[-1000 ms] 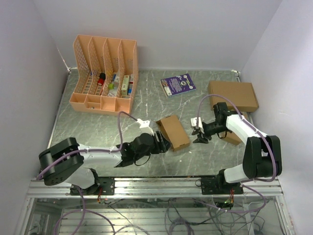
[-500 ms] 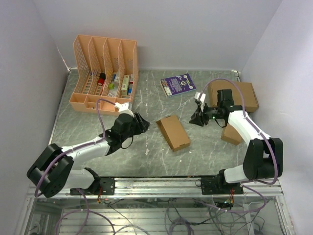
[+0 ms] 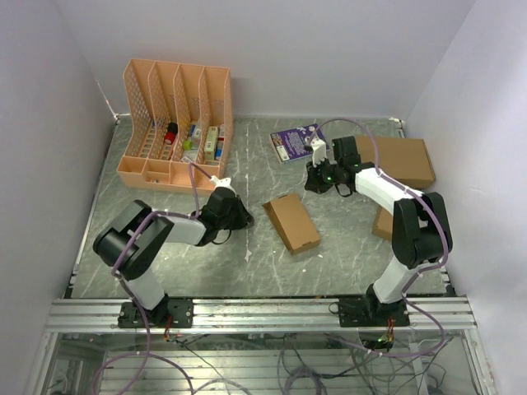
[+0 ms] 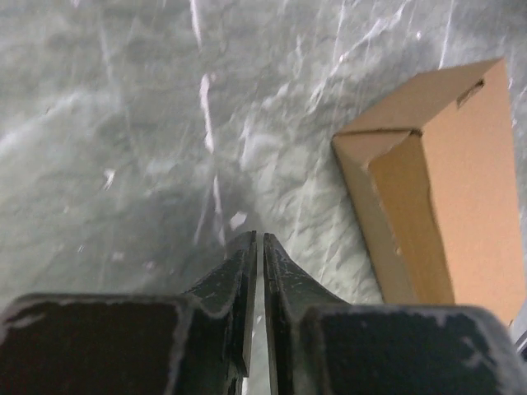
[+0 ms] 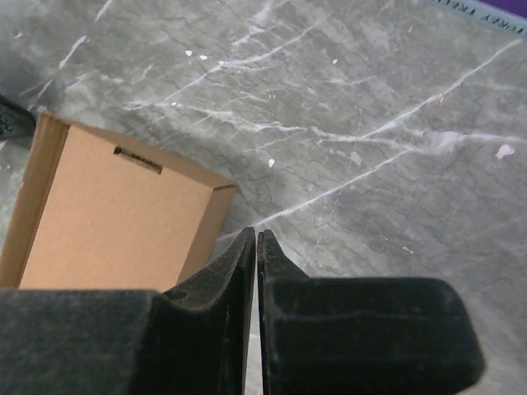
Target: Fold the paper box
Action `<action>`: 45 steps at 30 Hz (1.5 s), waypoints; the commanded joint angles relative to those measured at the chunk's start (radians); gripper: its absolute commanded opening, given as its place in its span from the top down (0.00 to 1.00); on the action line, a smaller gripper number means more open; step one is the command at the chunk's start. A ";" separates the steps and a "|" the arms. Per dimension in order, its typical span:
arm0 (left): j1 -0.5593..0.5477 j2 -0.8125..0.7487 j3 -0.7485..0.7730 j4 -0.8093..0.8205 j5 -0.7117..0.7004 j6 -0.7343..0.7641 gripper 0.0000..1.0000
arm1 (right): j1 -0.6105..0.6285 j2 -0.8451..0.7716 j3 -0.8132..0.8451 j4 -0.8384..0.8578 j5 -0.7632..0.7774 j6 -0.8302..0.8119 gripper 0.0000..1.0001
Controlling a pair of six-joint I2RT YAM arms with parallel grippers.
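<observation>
The paper box (image 3: 291, 222) is a small slim brown carton lying flat in the middle of the table, with nothing touching it. My left gripper (image 3: 245, 220) rests low just left of it, jaws shut and empty. In the left wrist view the fingertips (image 4: 259, 240) meet over bare table, with the paper box (image 4: 436, 181) to their right. My right gripper (image 3: 310, 183) hovers behind the box's far right corner, also shut and empty. The right wrist view has the paper box (image 5: 115, 214) to the left of the closed gripper (image 5: 257, 235).
A pink file organizer (image 3: 174, 123) with small items stands at the back left. A purple book (image 3: 298, 141) lies at the back centre. A large brown cardboard box (image 3: 395, 160) sits at the back right. Another small carton (image 3: 384, 224) lies by the right arm.
Both grippers have let go, drawn away from the paper box and shut. The box still lies flat. The right gripper moved back and left.
</observation>
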 commanded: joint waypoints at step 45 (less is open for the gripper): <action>-0.118 0.226 0.442 -0.293 -0.045 0.126 0.84 | 0.204 0.100 0.008 0.084 0.117 0.190 0.95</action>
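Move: The paper box lies askew between my hands: its middle is about 14 cm to the right of my left hand, level with it, and its far left corner about 5 cm right and 6 cm ahead. From my right hand that middle is some 10 cm back, 5 cm left and 6 cm lower. The purple book lies about 16 cm ahead of my right hand, 3 cm left; the peach organizer roughly 27 cm ahead of my left, 23 cm left. I close in on the box's far end from both sides, both grippers nearly shut. My left hand slides low, forward and right, then mostly right, about 6 cm rightward in all, until its fingertips meet the far left corner; my right hand sinks about 4 cm, then works left to bring its tips against the far right corner. ##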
